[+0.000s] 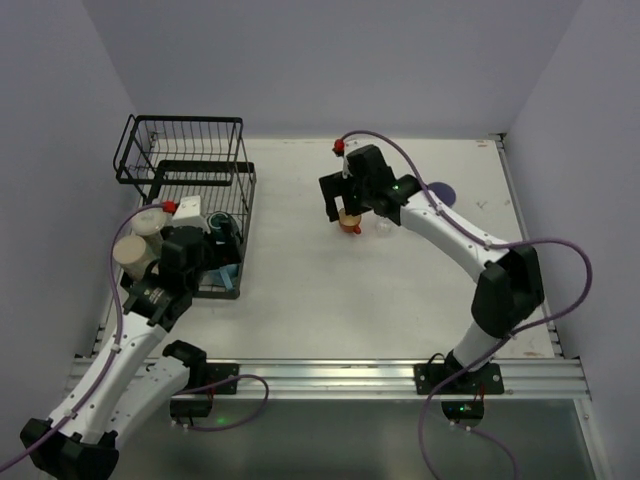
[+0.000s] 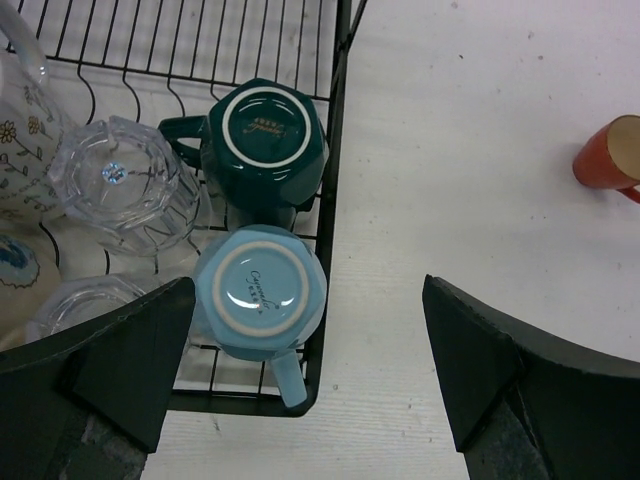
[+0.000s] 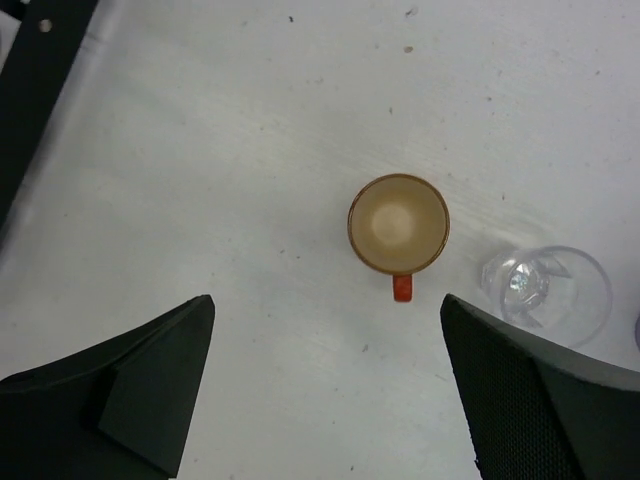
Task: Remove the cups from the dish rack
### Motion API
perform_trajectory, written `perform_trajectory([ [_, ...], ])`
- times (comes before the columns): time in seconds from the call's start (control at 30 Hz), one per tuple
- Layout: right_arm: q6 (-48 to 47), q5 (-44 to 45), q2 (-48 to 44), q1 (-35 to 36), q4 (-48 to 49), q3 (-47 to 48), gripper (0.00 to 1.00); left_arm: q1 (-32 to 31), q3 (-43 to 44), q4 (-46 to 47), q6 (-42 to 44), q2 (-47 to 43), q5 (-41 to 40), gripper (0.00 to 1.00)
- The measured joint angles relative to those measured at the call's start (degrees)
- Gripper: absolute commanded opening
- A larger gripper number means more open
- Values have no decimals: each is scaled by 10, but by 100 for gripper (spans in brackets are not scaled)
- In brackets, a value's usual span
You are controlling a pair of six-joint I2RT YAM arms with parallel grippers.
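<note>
The black wire dish rack [image 1: 190,150] stands at the far left. In the left wrist view its lower tray [image 2: 335,120] holds an upturned teal mug [image 2: 265,135], an upturned light blue mug [image 2: 258,290] and two clear glasses [image 2: 125,185]. My left gripper [image 2: 309,285] is open and empty above the tray's near right corner, over the light blue mug [image 1: 228,272]. My right gripper [image 3: 328,300] is open and empty above the table. The small orange cup [image 3: 398,224] stands upright just beyond it, with a clear glass [image 3: 545,292] to its right.
Two cream cups [image 1: 132,250] sit at the rack's left side. A lavender tumbler [image 1: 440,190] stands behind my right arm. The orange cup also shows in the left wrist view [image 2: 610,152]. White walls close in the table on three sides.
</note>
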Motion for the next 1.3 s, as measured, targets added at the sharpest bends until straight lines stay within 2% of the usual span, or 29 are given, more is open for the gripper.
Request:
perform_trajectory([
  [0.23,40,-66,-160,8,104,-178,98,0,-2,-4,-45,31,-40,100],
  [0.47,74,-121,-232,12,177,-291,97,0,-2,-3,-69,111,-80,100],
  [0.77,95,-144,-285,12,243,-315,96,0,-13,9,-79,155,-112,100],
  [1.23,98,-154,-285,12,246,-315,96,0,-48,45,-93,198,-109,100],
  [1.3,98,-154,-284,12,247,-315,96,0,-48,51,-93,203,-109,97],
])
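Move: The upturned light-blue cup at the near right corner of the rack lies about 13 cm below the left gripper, some 3 cm ahead and 2 cm to its left. The green cup stands about 10 cm beyond the blue one; one clear glass is roughly 9 cm left of the blue cup and 7 cm farther out, another about 10 cm left and level with it. From the right gripper the blue cup is some 32 cm left, 8 cm back and 11 cm lower. Lower the open left gripper about 10 cm onto the blue cup, easing slightly left and forward, tipping the fingers some 15 degrees further down and turning counter-clockwise about as much, until the pads stand either side of its base; don't close yet. Meanwhile draw the right gripper back about 9 cm from over the orange cup, open, rising 5 cm by the end and rolling its left side up, then hold it there. ##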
